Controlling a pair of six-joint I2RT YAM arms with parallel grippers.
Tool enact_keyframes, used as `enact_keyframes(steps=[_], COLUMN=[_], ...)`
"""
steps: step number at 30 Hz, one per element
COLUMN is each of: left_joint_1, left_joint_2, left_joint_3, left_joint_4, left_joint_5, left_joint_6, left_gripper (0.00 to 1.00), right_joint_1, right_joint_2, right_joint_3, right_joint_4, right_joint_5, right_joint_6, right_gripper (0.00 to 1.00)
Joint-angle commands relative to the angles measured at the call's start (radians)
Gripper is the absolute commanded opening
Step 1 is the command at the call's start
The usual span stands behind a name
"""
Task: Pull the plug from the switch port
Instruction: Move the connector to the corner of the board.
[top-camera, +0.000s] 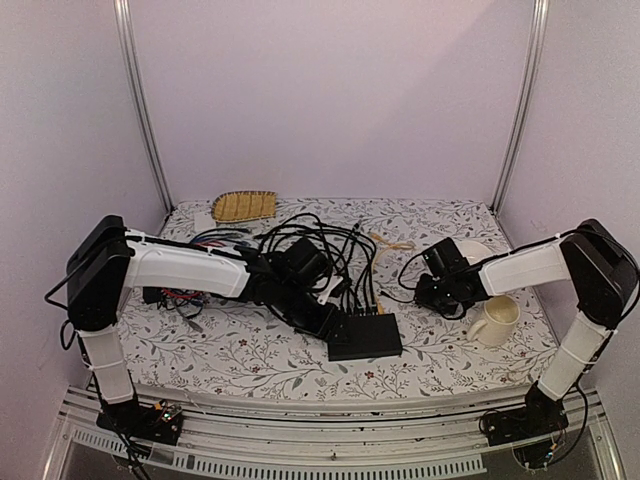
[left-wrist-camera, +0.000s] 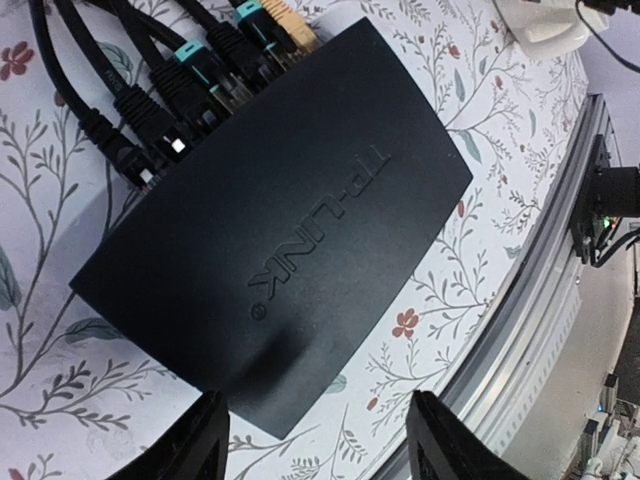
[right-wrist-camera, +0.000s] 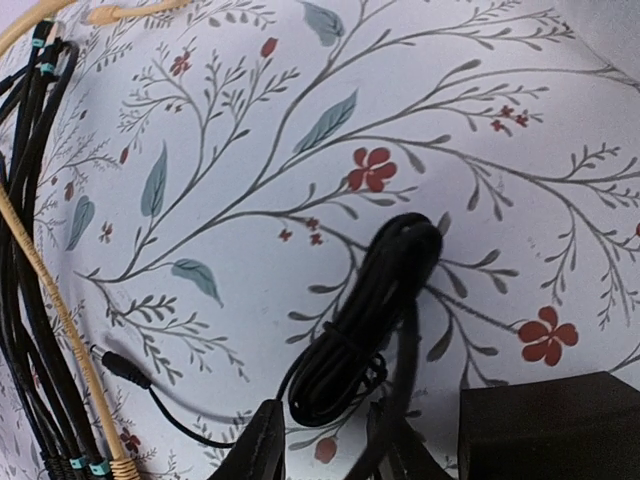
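The switch (top-camera: 365, 335) (left-wrist-camera: 300, 220) is a flat matte-black box lying near the table's front middle. Several plugs (left-wrist-camera: 215, 75) (top-camera: 365, 305), black, teal-collared and one yellow, sit in the sockets along its far edge. My left gripper (top-camera: 332, 328) (left-wrist-camera: 320, 440) is open, hovering just over the switch's near corner with nothing between its fingers (left-wrist-camera: 190, 440). My right gripper (top-camera: 428, 292) (right-wrist-camera: 325, 440) sits to the right of the switch, apart from it. It is shut on the end of a tied black cable bundle (right-wrist-camera: 360, 320) that lies on the cloth.
A tangle of black cables (top-camera: 310, 240) spreads behind the switch. A yellow cable (right-wrist-camera: 60, 310) runs among them. A cream mug (top-camera: 495, 320) stands by the right arm and a woven basket (top-camera: 243, 206) at the back left. A black adapter block (right-wrist-camera: 550, 430) lies beside the right fingers.
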Motion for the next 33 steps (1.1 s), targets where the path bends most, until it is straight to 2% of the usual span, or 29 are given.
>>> enact_keyframes(steps=[1, 9, 16, 22, 26, 33], left_joint_1=[-0.012, -0.013, -0.011, 0.007, 0.042, 0.074], left_joint_2=[0.025, 0.034, 0.045, -0.016, -0.066, -0.077], left_joint_3=[-0.008, -0.02, -0.006, -0.034, -0.107, -0.149], left_joint_4=[-0.033, -0.044, -0.033, -0.022, 0.033, 0.1], left_joint_5=[-0.036, -0.065, -0.069, -0.098, -0.082, -0.026], left_joint_6=[0.002, 0.007, 0.024, 0.032, 0.014, 0.008], left_gripper=[0.63, 0.63, 0.64, 0.65, 0.65, 0.65], right_joint_1=[-0.057, -0.153, -0.16, -0.081, 0.002, 0.068], right_joint_2=[0.023, -0.032, -0.082, -0.135, -0.104, -0.085], right_joint_3=[-0.017, -0.044, -0.016, 0.026, 0.118, 0.139], right_joint_4=[0.01, -0.011, -0.042, 0.007, -0.055, -0.103], right_joint_5=[0.045, 0.116, 0.123, 0.021, -0.031, -0.133], right_joint_6=[-0.011, -0.037, -0.098, -0.225, -0.294, -0.269], right_gripper=[0.3, 0.3, 0.32, 0.42, 0.48, 0.53])
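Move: The right hand already has the near end of the connector's coiled black cord between its fingers, with the drop spot about 8 cm to its right, 2 cm ahead and 1 cm lower. The black adapter box lies some 5 cm right and 2 cm back of the hand; the mug is 13 cm right and 6 cm back, the white bowl 10 cm right and 9 cm ahead. From the left hand that drop spot lies roughly 28 cm right, 14 cm ahead and 5 cm down. Keeping low, the right hand carries the coiled cord about 8 cm right and slightly forward, turning a little clockwise, then opens its fingers to let go and swings back left some 13 cm while rising nearly 9 cm, turning almost 30 degrees counter-clockwise. The open, empty left hand sinks about 2 cm, then draws some 4 cm left, away from the switch. ##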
